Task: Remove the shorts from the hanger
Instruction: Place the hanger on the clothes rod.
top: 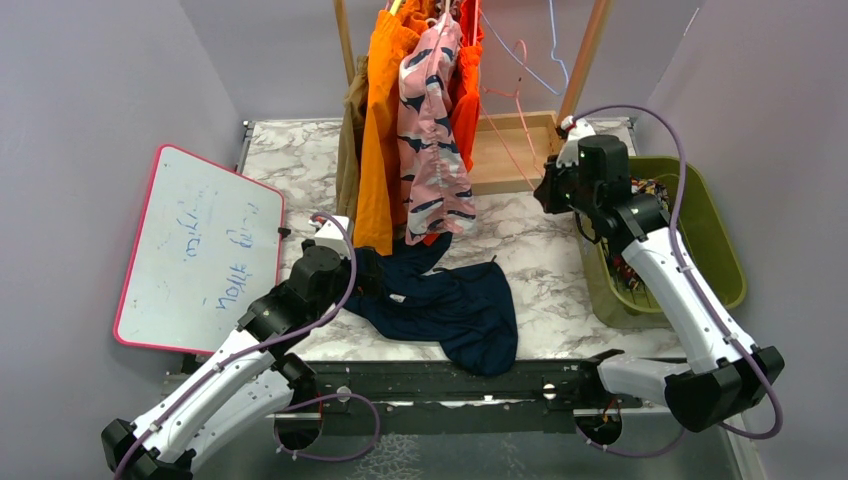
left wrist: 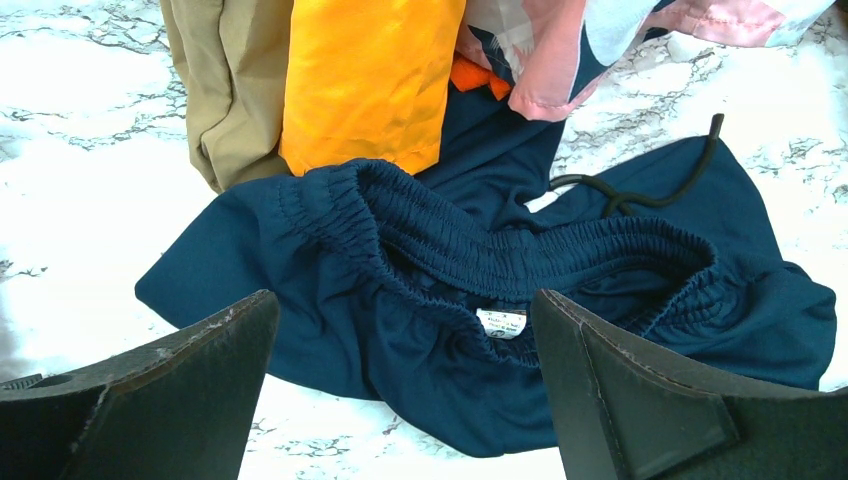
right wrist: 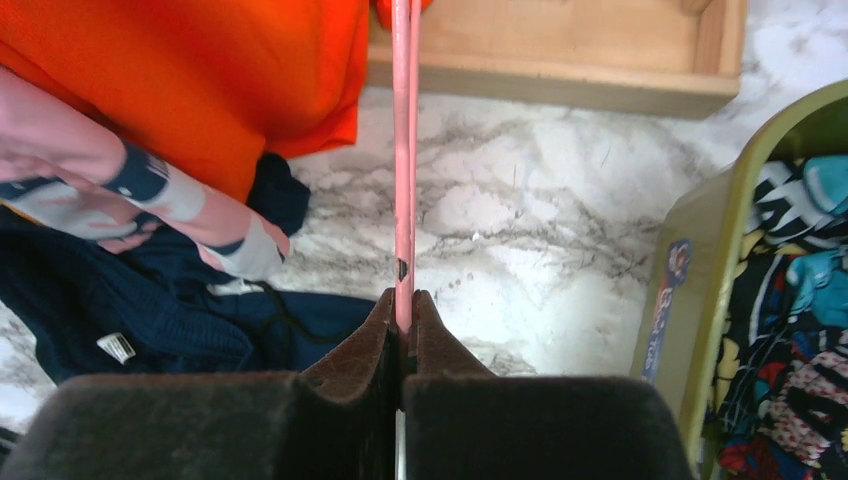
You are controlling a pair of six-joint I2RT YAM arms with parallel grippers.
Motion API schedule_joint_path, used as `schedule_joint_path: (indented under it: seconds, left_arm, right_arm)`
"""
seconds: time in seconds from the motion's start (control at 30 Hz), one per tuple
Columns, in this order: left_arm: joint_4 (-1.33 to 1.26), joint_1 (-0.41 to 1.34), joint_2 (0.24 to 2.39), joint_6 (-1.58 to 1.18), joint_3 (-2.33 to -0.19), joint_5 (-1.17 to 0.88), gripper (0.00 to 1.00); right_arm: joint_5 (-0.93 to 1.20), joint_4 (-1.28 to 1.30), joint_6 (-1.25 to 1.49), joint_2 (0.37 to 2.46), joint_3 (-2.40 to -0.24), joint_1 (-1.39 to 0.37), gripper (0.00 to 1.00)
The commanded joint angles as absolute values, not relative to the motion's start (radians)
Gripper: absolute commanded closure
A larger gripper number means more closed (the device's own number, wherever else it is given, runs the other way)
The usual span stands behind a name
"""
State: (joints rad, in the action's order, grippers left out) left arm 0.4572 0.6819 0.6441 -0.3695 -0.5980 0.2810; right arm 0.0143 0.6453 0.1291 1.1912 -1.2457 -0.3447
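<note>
Navy shorts (top: 455,305) lie crumpled on the marble table, off any hanger; the left wrist view has their elastic waistband (left wrist: 500,250) facing up. My left gripper (left wrist: 405,320) hovers open just above them, nothing between its fingers. My right gripper (right wrist: 403,300) is shut on the thin pink hanger (right wrist: 403,150), which is off the rack (top: 510,125). On the rack hang bright orange shorts (top: 378,130), pink shorts with dark blotches (top: 430,140), red-orange shorts (top: 466,95) and tan shorts (top: 350,150).
A green bin (top: 715,240) at the right holds comic-print shorts (right wrist: 790,330). The rack's wooden base (top: 505,155) and posts stand at the back. A whiteboard (top: 200,250) leans at the left. A blue wire hanger (top: 545,60) hangs behind.
</note>
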Motion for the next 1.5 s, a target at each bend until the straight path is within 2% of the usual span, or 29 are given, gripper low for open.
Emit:
schedule_joint_path:
  seconds: [0.0, 0.5, 0.73, 1.07, 1.47]
  left_arm:
    - [0.432, 0.677, 0.633, -0.364, -0.598, 0.305, 0.01]
    - [0.430, 0.677, 0.640, -0.363, -0.598, 0.302, 0.01]
    - [0.431, 0.677, 0.633, -0.364, -0.598, 0.304, 0.01]
    - [0.430, 0.678, 0.631, -0.360, -0.600, 0.307, 0.01]
    - [0.430, 0.678, 0.627, -0.359, -0.600, 0.302, 0.01]
  right_arm:
    - [-0.066, 0.585, 0.109, 1.205, -1.338, -0.342, 0.99]
    - [-0.067, 0.598, 0.091, 1.272, -1.415, -0.342, 0.99]
    - [-0.145, 0.640, 0.080, 1.345, -1.561, -0.342, 0.99]
    - [-0.085, 0.662, 0.087, 1.398, -1.740, -0.342, 0.99]
    - [-0.092, 0.777, 0.057, 1.582, -2.020, -0.342, 0.99]
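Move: The right hand already grips the bare pink hanger by its lower corner; the free stretch of clothes rod it is meant for lies about 22 cm ahead, some 6 cm to its left and roughly 19 cm above. The red-orange shorts hang around 20 cm ahead and 13 cm left at hand height, the blue hanger about 22 cm straight ahead and 8 cm up. From the left hand that stretch is some 33 cm ahead, 26 cm right and 28 cm up. The right arm lifts the pink hanger about 15 cm while carrying it some 9 cm forward, towards the rod between the red-orange shorts and the blue hanger, easing to a near stop after the first few centimetres before climbing on and finishing mostly forward. The wrist tips the fingers up by roughly 15 degrees on the way, and they stay shut, keeping their pinch on the hanger's corner. ##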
